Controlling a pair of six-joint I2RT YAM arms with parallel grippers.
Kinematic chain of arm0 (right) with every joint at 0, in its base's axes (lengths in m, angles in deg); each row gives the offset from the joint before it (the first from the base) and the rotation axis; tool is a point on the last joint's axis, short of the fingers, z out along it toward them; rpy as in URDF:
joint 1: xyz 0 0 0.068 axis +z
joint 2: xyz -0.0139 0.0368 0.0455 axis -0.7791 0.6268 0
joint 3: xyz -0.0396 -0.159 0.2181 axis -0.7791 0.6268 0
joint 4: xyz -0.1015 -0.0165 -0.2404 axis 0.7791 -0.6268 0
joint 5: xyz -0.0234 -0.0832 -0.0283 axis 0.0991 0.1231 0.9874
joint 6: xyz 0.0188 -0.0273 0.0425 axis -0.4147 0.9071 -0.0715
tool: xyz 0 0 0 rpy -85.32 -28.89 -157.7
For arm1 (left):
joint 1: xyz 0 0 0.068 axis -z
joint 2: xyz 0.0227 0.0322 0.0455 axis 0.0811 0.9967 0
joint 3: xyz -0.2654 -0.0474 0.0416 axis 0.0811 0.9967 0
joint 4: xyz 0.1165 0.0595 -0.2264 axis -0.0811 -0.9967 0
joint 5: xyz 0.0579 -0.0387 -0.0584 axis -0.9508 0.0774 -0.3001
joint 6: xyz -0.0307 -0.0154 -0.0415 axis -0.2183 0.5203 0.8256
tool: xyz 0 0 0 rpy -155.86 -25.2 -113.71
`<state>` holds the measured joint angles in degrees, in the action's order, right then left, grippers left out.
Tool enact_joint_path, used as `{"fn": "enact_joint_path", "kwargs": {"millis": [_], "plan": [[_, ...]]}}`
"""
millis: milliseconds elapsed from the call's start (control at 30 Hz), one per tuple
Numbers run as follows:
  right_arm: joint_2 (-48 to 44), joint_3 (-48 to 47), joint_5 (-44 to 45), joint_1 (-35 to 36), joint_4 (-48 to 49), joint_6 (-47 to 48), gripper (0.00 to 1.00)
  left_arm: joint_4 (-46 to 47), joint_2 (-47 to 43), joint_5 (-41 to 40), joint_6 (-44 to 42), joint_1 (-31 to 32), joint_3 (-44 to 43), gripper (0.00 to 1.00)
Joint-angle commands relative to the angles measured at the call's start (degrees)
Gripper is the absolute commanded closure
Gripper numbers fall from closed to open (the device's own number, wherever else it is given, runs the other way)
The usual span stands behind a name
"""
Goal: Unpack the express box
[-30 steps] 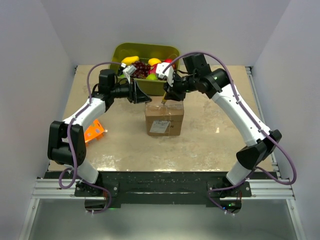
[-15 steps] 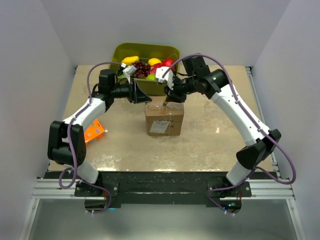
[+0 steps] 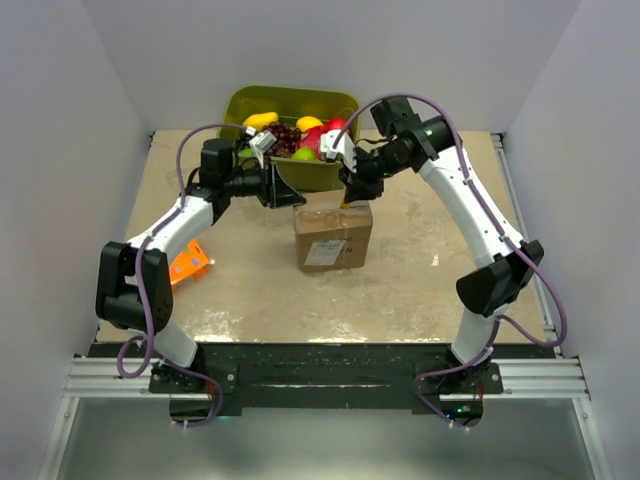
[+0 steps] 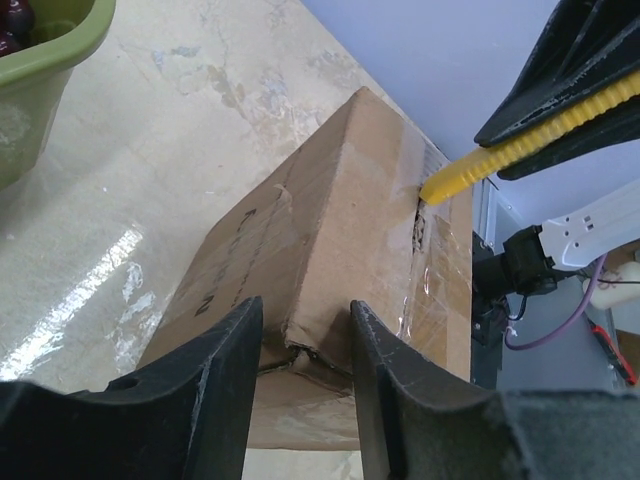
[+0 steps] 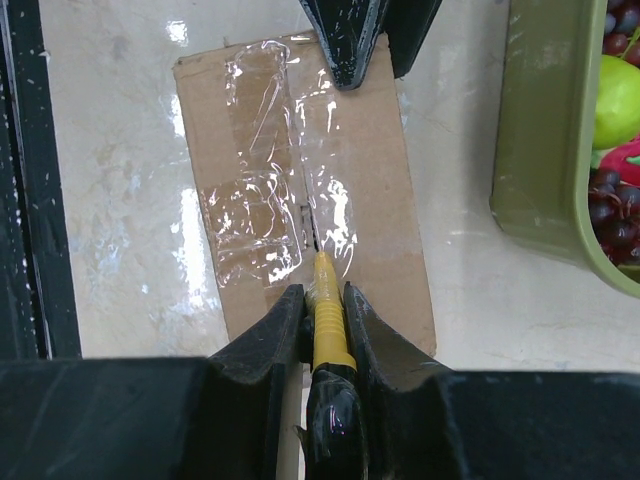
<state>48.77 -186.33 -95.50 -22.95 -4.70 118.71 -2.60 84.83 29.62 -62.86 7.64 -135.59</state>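
The express box [image 3: 333, 235], a brown taped carton with a white label on its near side, stands mid-table. My left gripper [image 3: 289, 196] is at its far left top corner. In the left wrist view that gripper [image 4: 305, 320] is clamped on that corner of the box [image 4: 340, 230]. My right gripper [image 3: 351, 193] is shut on a yellow and black cutter [image 5: 328, 310]. The cutter's tip rests on the clear tape along the seam of the box's top [image 5: 370, 170]. In the left wrist view the cutter [image 4: 520, 150] touches the taped seam, in from the box's edge.
An olive-green bin [image 3: 290, 105] of fruit stands right behind the box, close to both wrists; its wall [image 5: 545, 150] is just right of the box in the right wrist view. A flat orange package [image 3: 187, 262] lies at the left beside my left arm.
My right wrist and the cutter have moved to the right along the box's top, with the elbow swinging in. The box has shifted slightly right. My left arm has barely moved.
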Motion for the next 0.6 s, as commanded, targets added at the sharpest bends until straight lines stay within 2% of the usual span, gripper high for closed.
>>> {"fn": "enact_joint_path", "kwargs": {"millis": [0,200,233,333,433,467,500,567], "plan": [[-0.7,-4.0,3.9,-2.5,-7.1,4.7,1.00,-6.1,2.4,-2.9,-5.4,0.3,2.0,0.57],[-1.8,-4.7,4.1,-2.9,-8.0,5.5,1.00,-6.7,2.2,-3.2,-6.6,0.5,1.4,0.56],[-1.8,-4.6,4.1,-2.9,-7.7,5.4,1.00,-6.8,2.2,-3.2,-7.5,0.5,-0.3,0.49],[-1.7,-4.4,3.7,-2.8,-7.8,4.7,1.00,-8.2,0.1,-2.3,-13.7,0.5,-6.4,0.36],[-1.8,-3.9,3.3,-2.9,-7.6,4.4,1.00,3.8,-5.2,-1.9,-16.0,0.8,-5.5,0.27],[-2.0,-3.8,3.3,-2.8,-7.3,4.2,1.00,5.5,-6.1,-1.8,-17.7,1.6,-5.8,0.25],[-2.1,-3.6,3.3,-2.9,-7.2,4.1,1.00,3.5,-6.4,-1.7,-24.3,2.4,-6.6,0.25],[-1.9,-3.5,3.4,-2.8,-6.8,3.6,1.00,-3.9,-6.2,-0.2,-31.1,4.9,-9.4,0.24]]}}
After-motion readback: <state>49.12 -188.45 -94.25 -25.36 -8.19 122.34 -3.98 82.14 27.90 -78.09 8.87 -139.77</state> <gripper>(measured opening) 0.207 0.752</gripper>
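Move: The left fingers are at the far left top corner of the express box, whose middle lies about 7 cm to their right, 3 cm nearer and 7 cm below. The right hand holds the yellow cutter with its tip in the box's taped top seam; the box's middle is some 4 cm left, 3 cm back and 12 cm below. The fruit basket's middle stands about 17 cm ahead and 3 cm left of the left hand. Left hand opens wider, lifting about 4 cm off the box corner, as the right draws the cutter 2 cm right. ##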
